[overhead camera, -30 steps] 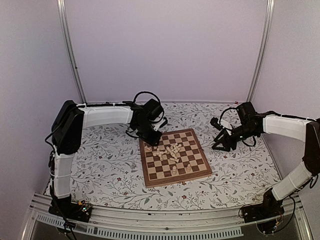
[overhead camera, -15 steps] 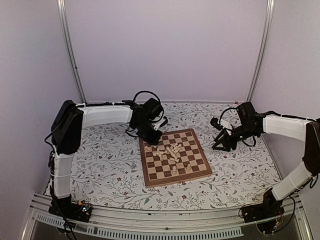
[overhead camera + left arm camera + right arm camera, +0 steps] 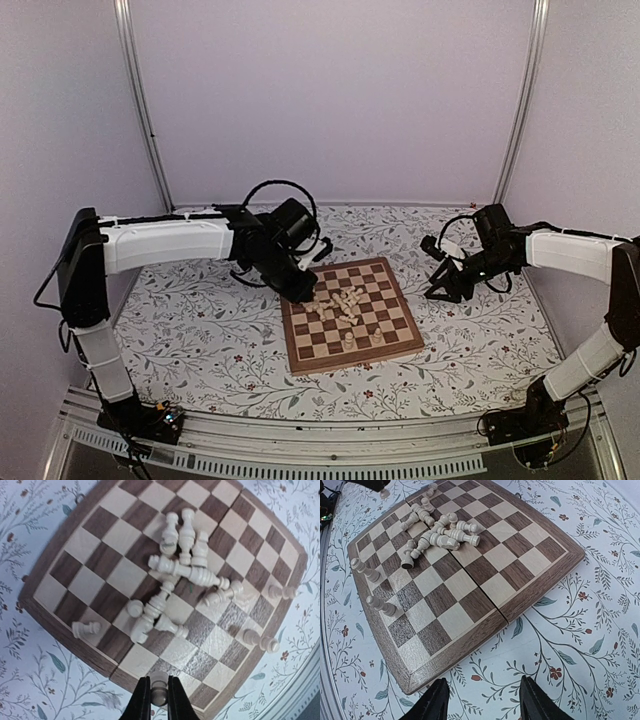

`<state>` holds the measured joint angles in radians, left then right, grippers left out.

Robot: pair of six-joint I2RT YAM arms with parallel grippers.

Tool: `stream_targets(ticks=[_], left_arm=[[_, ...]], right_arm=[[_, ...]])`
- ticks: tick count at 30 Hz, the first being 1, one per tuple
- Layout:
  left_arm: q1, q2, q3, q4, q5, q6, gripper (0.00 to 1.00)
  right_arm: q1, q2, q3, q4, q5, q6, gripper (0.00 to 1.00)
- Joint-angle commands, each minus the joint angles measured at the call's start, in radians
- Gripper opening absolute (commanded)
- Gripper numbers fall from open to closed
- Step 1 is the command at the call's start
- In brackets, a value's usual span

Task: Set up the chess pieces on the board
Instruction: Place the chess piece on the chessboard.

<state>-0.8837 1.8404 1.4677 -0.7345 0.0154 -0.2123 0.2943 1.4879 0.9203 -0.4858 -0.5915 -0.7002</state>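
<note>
The board (image 3: 300,362) lies mid-table on the floral cloth. Several cream chess pieces (image 3: 340,303) lie toppled in a heap near its centre, also shown in the left wrist view (image 3: 180,570) and the right wrist view (image 3: 440,535). My left gripper (image 3: 303,292) hangs over the board's far-left edge (image 3: 95,587), shut on a small chess piece (image 3: 159,692) held between its fingertips. Two pieces (image 3: 348,342) stand near the front row. My right gripper (image 3: 440,290) hovers open above the cloth beside the board's right edge (image 3: 470,605), with nothing between its fingers (image 3: 437,705).
The floral tablecloth (image 3: 200,330) surrounds the board. A single piece (image 3: 85,628) rests alone by the board's left edge. Two upright pieces (image 3: 362,570) stand at the board's near side in the right wrist view. Metal frame posts (image 3: 140,100) rise at the back.
My left gripper has shut on a chess piece, and the left arm has drawn back to the left and risen. The right arm has not moved.
</note>
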Motion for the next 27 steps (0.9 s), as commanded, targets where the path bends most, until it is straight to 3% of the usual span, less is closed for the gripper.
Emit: stream_targets(ticks=[1,8,27], left_arm=[[-0.062,-0.043,-0.103,0.024,0.021,-0.079,0.04],[-0.115,-0.049,-0.181,0.069,0.047,-0.116,0.04],[-0.117,0.012,-0.175,0.052,-0.008,-0.115,0.05]], right_arm=[[0.005,0.000,-0.012,0.010,0.009,-0.010,0.52],[0.005,0.006,-0.016,0.010,0.013,-0.012,0.52],[0.005,0.021,-0.017,0.007,0.016,-0.016,0.52]])
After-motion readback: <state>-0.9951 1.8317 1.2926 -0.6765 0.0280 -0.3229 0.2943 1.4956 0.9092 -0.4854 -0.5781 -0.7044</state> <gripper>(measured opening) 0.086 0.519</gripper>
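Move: The left hand holds a pawn upright, bound for the second square forward from the board's near-left corner, on the left edge, which lies about 6 cm back, straight in line, and 8 cm below. On the near row stand one piece some 7 cm back and 11 cm right of this hand and another 5 cm back and 17 cm right; the heap of lying pieces is centred about 6 cm ahead and 9 cm right. From the right hand that square is some 8 cm back and 30 cm left, 7 cm below. With the pawn still pinched in its closed fingers, the left hand swings back about 6 cm and down some 5 cm, along the board's left edge and towards the second square from the near-left corner. The quick part ends early, the fingertips tilting a little back towards the base, and the hand then stays almost still low over that square, keeping its grip; whether the pawn's base touches the board can't be made out. ##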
